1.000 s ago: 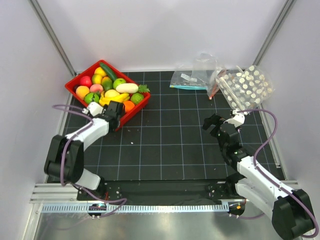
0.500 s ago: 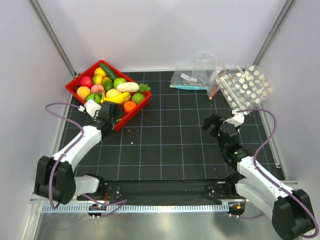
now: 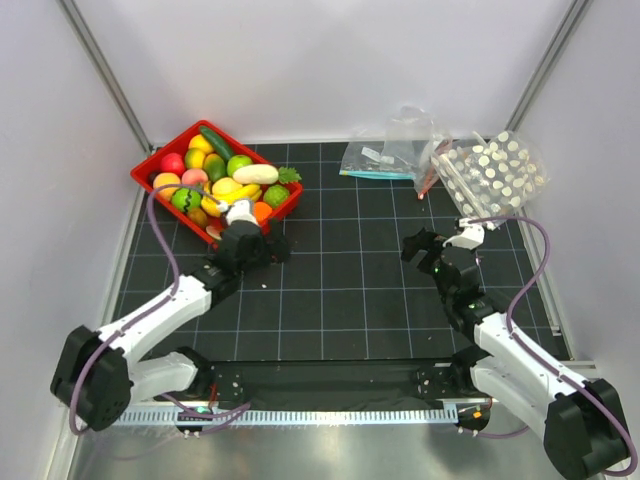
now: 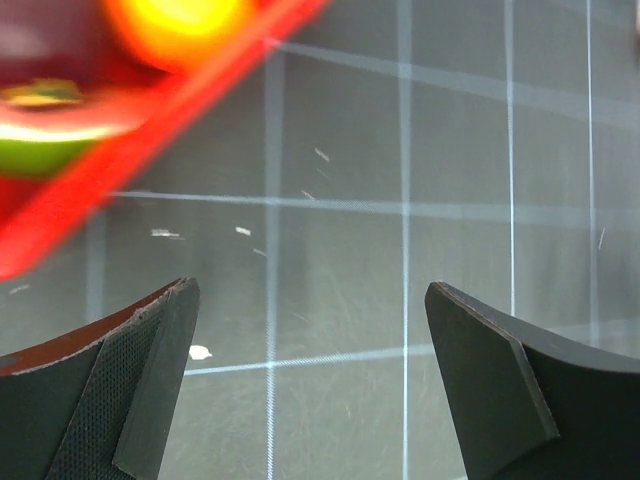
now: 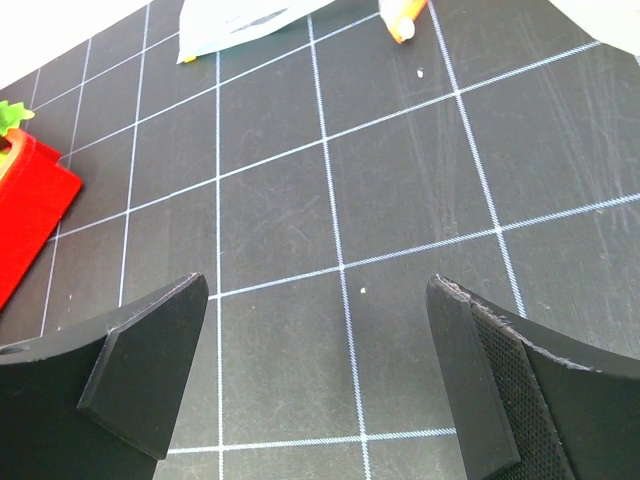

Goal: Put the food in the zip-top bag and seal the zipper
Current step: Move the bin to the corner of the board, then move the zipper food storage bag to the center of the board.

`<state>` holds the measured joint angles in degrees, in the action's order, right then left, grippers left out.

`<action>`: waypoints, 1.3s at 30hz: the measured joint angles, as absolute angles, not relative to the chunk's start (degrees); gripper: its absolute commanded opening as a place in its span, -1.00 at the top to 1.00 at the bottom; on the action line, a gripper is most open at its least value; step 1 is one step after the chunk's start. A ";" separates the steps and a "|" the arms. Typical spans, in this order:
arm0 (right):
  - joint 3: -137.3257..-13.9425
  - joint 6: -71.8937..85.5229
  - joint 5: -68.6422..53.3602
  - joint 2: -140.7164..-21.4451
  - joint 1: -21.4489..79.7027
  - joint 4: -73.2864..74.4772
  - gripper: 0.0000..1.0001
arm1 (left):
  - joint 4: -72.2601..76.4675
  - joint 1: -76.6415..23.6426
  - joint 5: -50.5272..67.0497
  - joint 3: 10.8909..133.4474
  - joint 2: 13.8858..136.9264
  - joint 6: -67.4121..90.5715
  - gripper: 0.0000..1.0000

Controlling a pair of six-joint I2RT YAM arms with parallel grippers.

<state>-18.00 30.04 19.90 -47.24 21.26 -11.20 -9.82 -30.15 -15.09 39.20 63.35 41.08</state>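
The food point(image 3: 215, 170) lies heaped in a red basket point(image 3: 283, 207) at the back left: green, orange, yellow and white toy pieces. In the left wrist view a blurred orange piece point(image 4: 180, 15) shows behind the basket's rim point(image 4: 150, 120). The crinkly clear zip-top bag point(image 3: 410, 128) stands at the back right, its orange-red zipper point(image 3: 428, 178) hanging toward the mat; the strip's end point(image 5: 403, 15) shows in the right wrist view. My left gripper point(image 3: 270, 248) point(image 4: 310, 380) is open and empty just off the basket's front corner. My right gripper point(image 3: 415, 250) point(image 5: 320, 380) is open and empty, below the bags.
A flat clear bag with a teal strip point(image 3: 372, 160) point(image 5: 240, 20) lies left of the zip-top bag. A white-dotted bag point(image 3: 495, 172) stands at the far right. The black gridded mat point(image 3: 340, 290) lies between the arms. The basket's corner point(image 5: 25, 200) shows in the right wrist view.
My left arm has swung from the basket's front edge to the right and over the mat, and its jaws have opened. The right arm has hardly moved.
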 measured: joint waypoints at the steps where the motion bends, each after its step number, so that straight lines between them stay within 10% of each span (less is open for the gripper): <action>1: -17.98 29.76 19.49 -47.24 21.26 -11.42 -0.97 | -8.64 -32.36 -15.05 39.20 64.75 39.33 -0.99; 12: -20.18 28.84 19.49 -51.46 21.26 -10.44 -0.99 | 4.23 -39.31 -5.08 39.16 81.73 25.30 -1.00; 39: -69.67 29.56 26.87 -105.14 14.98 -2.52 -0.99 | 7.84 -45.60 -4.97 39.16 78.96 21.93 -0.99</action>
<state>-69.67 29.56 26.87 -105.14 14.98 -2.52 7.84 -45.60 -4.97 39.16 78.96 21.93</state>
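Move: The zip-top bag lies ahead of the open right hand, its middle some 31 cm out and 10 cm to the left, about 12 cm below. The orange-tipped stick lies 19 cm straight ahead of that hand, the spotted bag 25 cm ahead and 19 cm to its right. From the left hand the zip-top bag is about 31 cm ahead and 33 cm right; the bin, already in its corner, sits roughly 17 cm ahead and 11 cm left, some 8 cm lower. Towards the zip-top bag and its blue zipper goes the right hand, about 20 cm forward, rising slightly on the way and then sinking, fingers staying open while it tips down and turns a little clockwise. Away from the bin goes the left hand, also open: some 12 cm right over the empty board, dipping and partly rising again, wrist turning clockwise about 35 degrees. ##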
